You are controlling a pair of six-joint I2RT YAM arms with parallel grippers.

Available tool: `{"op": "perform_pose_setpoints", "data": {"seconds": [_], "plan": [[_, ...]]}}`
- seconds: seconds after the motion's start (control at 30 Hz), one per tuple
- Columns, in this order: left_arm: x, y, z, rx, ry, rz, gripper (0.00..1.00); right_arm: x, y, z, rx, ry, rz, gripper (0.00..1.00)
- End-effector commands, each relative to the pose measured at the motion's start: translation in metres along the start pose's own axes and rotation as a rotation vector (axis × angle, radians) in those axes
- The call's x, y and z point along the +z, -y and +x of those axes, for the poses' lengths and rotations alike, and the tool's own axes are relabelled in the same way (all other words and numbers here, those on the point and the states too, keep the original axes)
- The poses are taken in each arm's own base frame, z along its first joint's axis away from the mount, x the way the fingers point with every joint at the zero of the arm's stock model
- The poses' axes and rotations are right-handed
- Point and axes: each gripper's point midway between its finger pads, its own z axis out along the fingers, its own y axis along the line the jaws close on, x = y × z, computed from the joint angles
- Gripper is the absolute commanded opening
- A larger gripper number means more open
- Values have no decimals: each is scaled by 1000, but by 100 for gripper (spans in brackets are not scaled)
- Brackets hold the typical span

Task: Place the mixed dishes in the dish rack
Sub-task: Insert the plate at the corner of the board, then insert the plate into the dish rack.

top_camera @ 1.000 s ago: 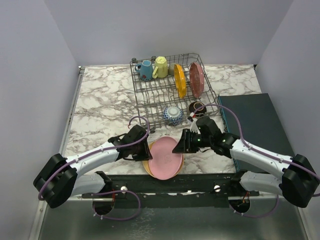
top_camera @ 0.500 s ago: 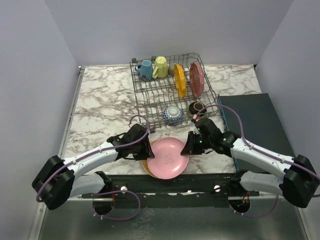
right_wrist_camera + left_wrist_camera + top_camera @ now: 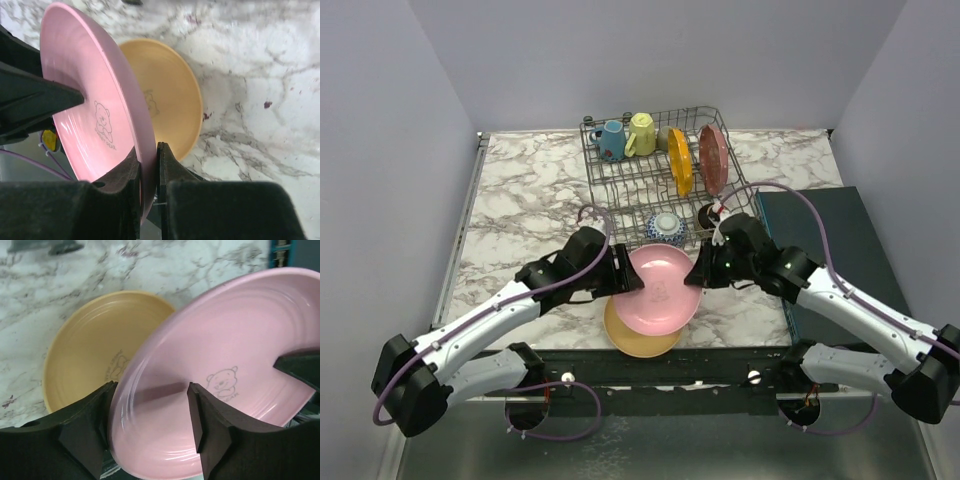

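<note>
A pink plate (image 3: pixel 665 290) with a bear print hangs tilted above a yellow-tan plate (image 3: pixel 640 340) that lies flat on the marble table. My right gripper (image 3: pixel 698 275) is shut on the pink plate's right rim, which sits pinched between both fingers in the right wrist view (image 3: pixel 148 150). My left gripper (image 3: pixel 625 283) is open at the left rim, and its fingers (image 3: pixel 95 430) straddle the edge with a gap. The dish rack (image 3: pixel 605 195) stands behind, holding a blue mug (image 3: pixel 611 140), a pale yellow mug (image 3: pixel 641 132), an orange plate (image 3: pixel 680 162), a dark red plate (image 3: pixel 713 158), a patterned bowl (image 3: pixel 667 229) and a dark brown bowl (image 3: pixel 713 215).
A dark flat box (image 3: pixel 830 250) lies to the right of the rack, close behind my right arm. The marble table (image 3: pixel 530 200) shows bare to the left of the rack. Walls enclose the table on three sides.
The pink plate has risen off the yellow-tan plate and tilted toward the rack. My right gripper closed on its rim, and my left jaws opened wider.
</note>
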Motion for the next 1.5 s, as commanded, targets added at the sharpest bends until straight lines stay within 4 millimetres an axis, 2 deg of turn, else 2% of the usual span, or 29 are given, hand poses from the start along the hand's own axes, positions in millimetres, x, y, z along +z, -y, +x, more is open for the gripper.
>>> {"op": "perform_pose_setpoints", "data": {"seconds": [0.0,0.27,0.37,0.5,0.67,0.87,0.93,1.33,1.47], "plan": [[-32,28,-25,86,84,58,67,-23,-7,-31,-85,95,47,1],[-83,45,-54,166,227,71,77,-42,-1,-72,-176,172,195,0],[-99,40,-64,181,293,43,80,-45,1,-86,-206,197,246,1],[-113,32,-66,199,335,14,83,-51,-3,-107,-231,237,284,1],[-118,19,-61,218,344,-13,84,-58,-3,-133,-262,285,364,1],[-120,2,-55,232,353,-46,86,-62,-12,-165,-291,339,423,1],[-120,3,-52,230,353,-27,86,-63,-15,-176,-306,356,458,1],[-115,1,-48,257,391,32,87,-52,-31,-227,-386,443,680,1],[-117,0,-48,260,408,40,88,-36,-36,-238,-422,443,743,1]]}}
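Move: The right hand holds the pink plate by its right rim; the middle of the dish rack is about 24 cm ahead of it, 4 cm left and 11 cm lower. In the rack, the blue-white bowl stands some 13 cm ahead and 5 cm left of that hand, the black bowl 16 cm ahead and 4 cm right, and the yellow plate 27 cm ahead and 3 cm left. From the left hand the rack's middle is roughly 24 cm ahead, 7 cm right. Rising first, then forward and up together, the right hand keeps its pinch and carries the pink plate about 17 cm forward and 15 cm higher over the rack, its fingers swinging from forward-left to nearly straight forward. The left hand, already loosened around the plate's left rim, opens wider, lifts away, tips its fingers up some 25 degrees, moves left and sinks a little. ##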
